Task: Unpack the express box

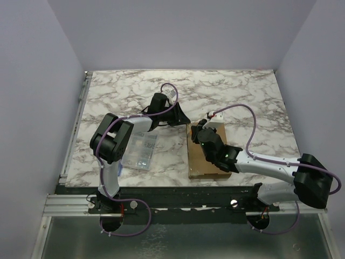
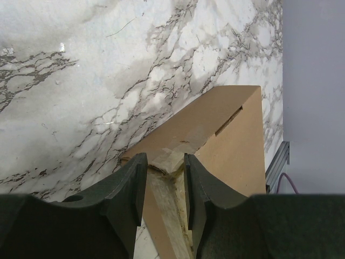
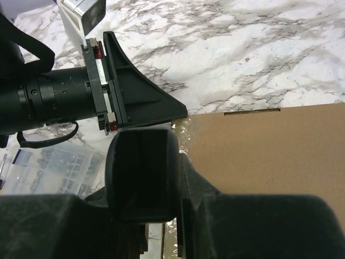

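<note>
The express box (image 1: 198, 164) lies flat and closed on the marble table, a brown cardboard mailer with clear tape along its left edge. My left gripper (image 1: 185, 123) reaches in from the left to the box's far left corner. In the left wrist view its jaws (image 2: 165, 162) stand narrow, closed around the taped corner of the box (image 2: 232, 135). My right gripper (image 1: 197, 134) sits just beside it over the box's left edge. In the right wrist view, the right gripper (image 3: 172, 148) is closed on a black object over the taped edge of the box (image 3: 269, 151), with the left gripper's finger (image 3: 145, 97) touching the corner just beyond.
A clear plastic organizer case (image 1: 141, 151) of small parts lies left of the box, under the left arm, and shows again in the right wrist view (image 3: 48, 170). Metal rails run along the table's left side (image 1: 73, 140) and near edge (image 1: 178, 202). Pale walls enclose the table.
</note>
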Robot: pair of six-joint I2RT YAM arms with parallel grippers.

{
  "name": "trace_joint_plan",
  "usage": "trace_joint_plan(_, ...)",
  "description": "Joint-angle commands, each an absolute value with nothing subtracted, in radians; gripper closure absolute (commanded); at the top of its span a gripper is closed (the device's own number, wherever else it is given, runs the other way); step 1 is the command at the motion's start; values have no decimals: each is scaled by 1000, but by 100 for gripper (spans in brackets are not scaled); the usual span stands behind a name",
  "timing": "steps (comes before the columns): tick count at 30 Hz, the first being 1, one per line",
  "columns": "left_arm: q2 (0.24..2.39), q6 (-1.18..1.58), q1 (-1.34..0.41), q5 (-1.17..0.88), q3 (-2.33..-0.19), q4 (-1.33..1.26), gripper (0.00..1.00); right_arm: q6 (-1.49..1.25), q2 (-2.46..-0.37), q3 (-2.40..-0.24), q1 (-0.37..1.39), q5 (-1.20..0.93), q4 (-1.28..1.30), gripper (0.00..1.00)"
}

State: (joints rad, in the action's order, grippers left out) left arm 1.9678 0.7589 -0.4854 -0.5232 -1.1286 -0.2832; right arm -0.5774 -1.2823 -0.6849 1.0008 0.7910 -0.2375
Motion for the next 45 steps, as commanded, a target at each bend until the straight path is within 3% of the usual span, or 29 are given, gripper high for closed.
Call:
trace_joint_plan(1,2002,747,-478,-471,-1108,-267,62,-595,-1304,-673,1010,777,-239,99)
trace_joint_plan(6,2003,753,-479,-454,-1099,-268,62,-607,-1308,-701,1040,786,-170,99)
trace_joint_plan(13,2009,761,-479,-418,-1088,-270,63,-778,-1362,-832,1147,883,207,99)
trace_joint_plan(24,2017,750,-477,-387,-1092,-260,63,-1008,-1439,-975,1316,968,570,100)
trace_joint_plan(26,2005,742,-476,-392,-1102,-250,60,-996,-1442,-957,1316,983,538,100)
trace_joint_plan(30,1918,663,-463,-355,-1141,-144,39,-861,-1432,-923,1315,1043,412,100)
trace_joint_plan(36,1732,631,-416,-262,-1136,42,22,-588,-1408,-854,1255,998,100,100)
trace_joint_plan(45,1729,713,-428,-443,-1062,41,24,-288,-1441,-810,1095,834,-263,100)
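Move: The right hand already holds the orange knife upright. The box's taped left seam runs below it, its middle about 3 cm back, 2 cm left and 11 cm down; the box's middle is 3 cm back and 8 cm to its right, some 13 cm down. The left hand has the far left corner between its fingers; that seam's middle is about 11 cm back from it and 3 cm down, the clear parts case 21 cm left and 8 cm back. The left fingers still straddle the box's far left corner, dip about 4 cm with it, then open wide and come free, rising to about 7 cm above and 7 cm left of their start. The right hand, keeping the knife gripped, draws it back about 8 cm along the seam, drifting left and slightly down, then returns forward 6 cm, rolling its left side down nearly 20 degrees. ##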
